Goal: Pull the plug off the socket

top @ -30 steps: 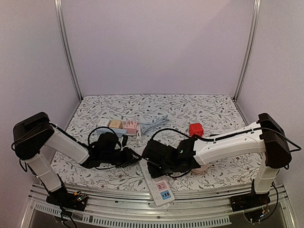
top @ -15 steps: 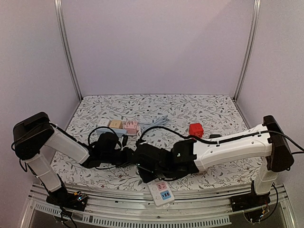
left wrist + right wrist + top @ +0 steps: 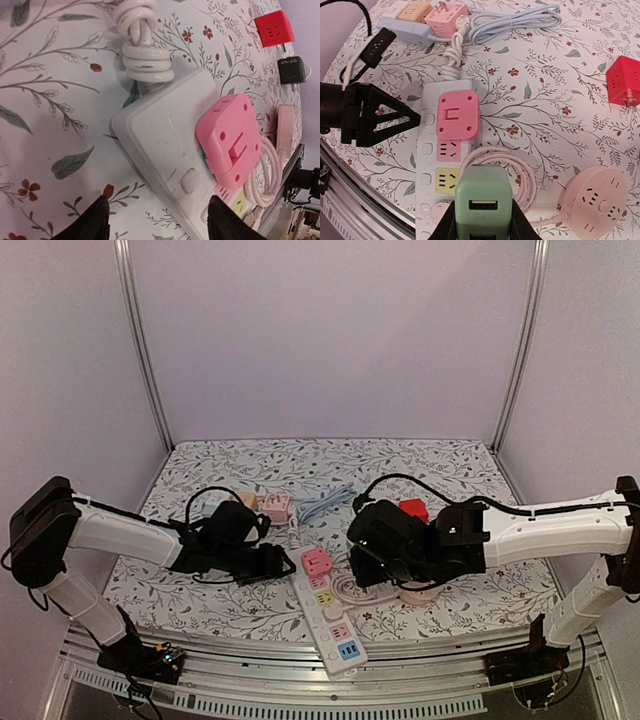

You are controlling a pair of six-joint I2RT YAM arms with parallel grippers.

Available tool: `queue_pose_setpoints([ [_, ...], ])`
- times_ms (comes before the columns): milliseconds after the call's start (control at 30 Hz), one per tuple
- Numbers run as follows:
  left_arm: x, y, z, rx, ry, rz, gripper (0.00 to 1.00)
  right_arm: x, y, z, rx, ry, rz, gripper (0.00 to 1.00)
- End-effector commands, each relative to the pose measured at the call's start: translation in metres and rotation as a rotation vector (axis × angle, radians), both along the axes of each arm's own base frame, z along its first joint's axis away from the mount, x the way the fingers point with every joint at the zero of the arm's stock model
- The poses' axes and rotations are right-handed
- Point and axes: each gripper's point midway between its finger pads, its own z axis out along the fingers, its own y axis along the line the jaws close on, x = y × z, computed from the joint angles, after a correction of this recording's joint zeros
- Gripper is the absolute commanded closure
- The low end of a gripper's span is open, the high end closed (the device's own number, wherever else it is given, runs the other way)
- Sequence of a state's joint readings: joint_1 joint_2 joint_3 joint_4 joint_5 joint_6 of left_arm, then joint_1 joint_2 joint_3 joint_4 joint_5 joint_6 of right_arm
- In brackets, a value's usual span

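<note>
A white power strip (image 3: 429, 150) lies on the flowered cloth, with a flat pink plug (image 3: 457, 115) seated in its first socket. My right gripper (image 3: 482, 220) is shut on a green USB plug (image 3: 483, 202), held in the air above the strip's yellow socket and clear of it. My left gripper (image 3: 156, 210) stands open at the strip's cable end (image 3: 165, 135), with one finger over the cloth and the other over the strip. In the top view the strip (image 3: 318, 615) runs toward the near edge, between the left gripper (image 3: 283, 565) and the right gripper (image 3: 372, 565).
A round pink socket (image 3: 600, 200) with a coiled pink lead lies right of the strip. A red cube adapter (image 3: 622, 80) and a black adapter (image 3: 291, 70) sit further right. At the back are a second strip with pastel adapters (image 3: 445, 12) and a coiled blue cable (image 3: 512, 22).
My right arm has drawn back to the right and up, with the green plug off the strip. The left gripper has opened and let go of the strip's end.
</note>
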State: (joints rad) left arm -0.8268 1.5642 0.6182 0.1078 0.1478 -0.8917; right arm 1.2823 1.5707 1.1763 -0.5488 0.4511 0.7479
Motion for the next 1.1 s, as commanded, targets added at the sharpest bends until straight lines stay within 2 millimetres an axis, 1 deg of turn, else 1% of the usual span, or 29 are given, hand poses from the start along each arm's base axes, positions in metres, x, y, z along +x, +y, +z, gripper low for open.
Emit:
queue_pose_setpoints([
  [0,0.003,0.016,0.034,0.161,-0.064,-0.06,0.26,0.024,-0.046,-0.015,-0.033,0.014,-0.103,1.0],
  [67,0.01,0.021,0.06,0.189,-0.112,-0.073,0.19,0.034,-0.068,-0.022,-0.046,0.027,-0.143,1.0],
  [100,0.012,0.026,0.073,0.198,-0.133,-0.078,0.17,0.039,-0.078,-0.02,-0.039,0.025,-0.16,1.0],
  [167,0.017,0.032,0.1,0.19,-0.169,-0.093,0.13,0.048,-0.096,-0.024,-0.033,0.037,-0.194,1.0],
  [200,0.018,0.038,0.109,0.186,-0.175,-0.099,0.12,0.053,-0.104,-0.023,-0.019,0.041,-0.206,1.0],
  [233,0.022,0.041,0.125,0.167,-0.194,-0.103,0.1,0.058,-0.111,-0.027,-0.009,0.053,-0.22,1.0],
  [300,0.026,0.052,0.148,0.148,-0.218,-0.12,0.07,0.064,-0.118,-0.029,0.03,0.078,-0.231,1.0],
  [400,0.042,0.083,0.176,0.177,-0.247,-0.097,0.02,0.073,-0.123,-0.032,0.066,0.087,-0.245,1.0],
  [500,0.055,0.11,0.194,0.187,-0.262,-0.074,0.02,0.089,-0.132,-0.042,0.074,0.107,-0.276,1.0],
  [600,0.067,0.133,0.203,0.174,-0.284,-0.023,0.02,0.1,-0.136,-0.051,0.08,0.122,-0.303,0.99],
  [700,0.077,0.155,0.201,0.172,-0.307,0.038,0.01,0.11,-0.134,-0.051,0.079,0.115,-0.308,0.99],
  [767,0.082,0.171,0.192,0.178,-0.304,0.084,0.01,0.115,-0.131,-0.051,0.083,0.112,-0.297,0.98],
  [867,0.084,0.189,0.173,0.195,-0.277,0.141,0.01,0.119,-0.128,-0.06,0.062,0.131,-0.292,0.97],
  [933,0.083,0.198,0.164,0.208,-0.261,0.17,0.01,0.121,-0.129,-0.067,0.044,0.139,-0.295,0.97],
  [1000,0.082,0.201,0.163,0.214,-0.261,0.183,0.02,0.123,-0.131,-0.074,0.033,0.147,-0.302,0.97],
  [1067,0.082,0.202,0.166,0.212,-0.28,0.192,0.02,0.124,-0.131,-0.08,0.026,0.156,-0.305,0.96],
])
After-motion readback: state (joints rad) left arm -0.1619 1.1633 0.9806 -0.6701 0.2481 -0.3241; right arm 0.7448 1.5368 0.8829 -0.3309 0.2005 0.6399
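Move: The right hand holds the green plug roughly 15 cm above the table; the bare spot it heads for is some 12 cm ahead, 14 cm to its right and 14 cm below. The red adapter lies about 12 cm beyond that spot, the round pink socket 8 cm short of it, and the black adapter some 6 cm farther out and 9 cm right of it. From the left hand the spot is about 32 cm right, 5 cm ahead and 2 cm below. Still pinching the green plug, right swings about 18 cm right-forward, sinking towards the red adapter; left opens, withdraws up-left. ##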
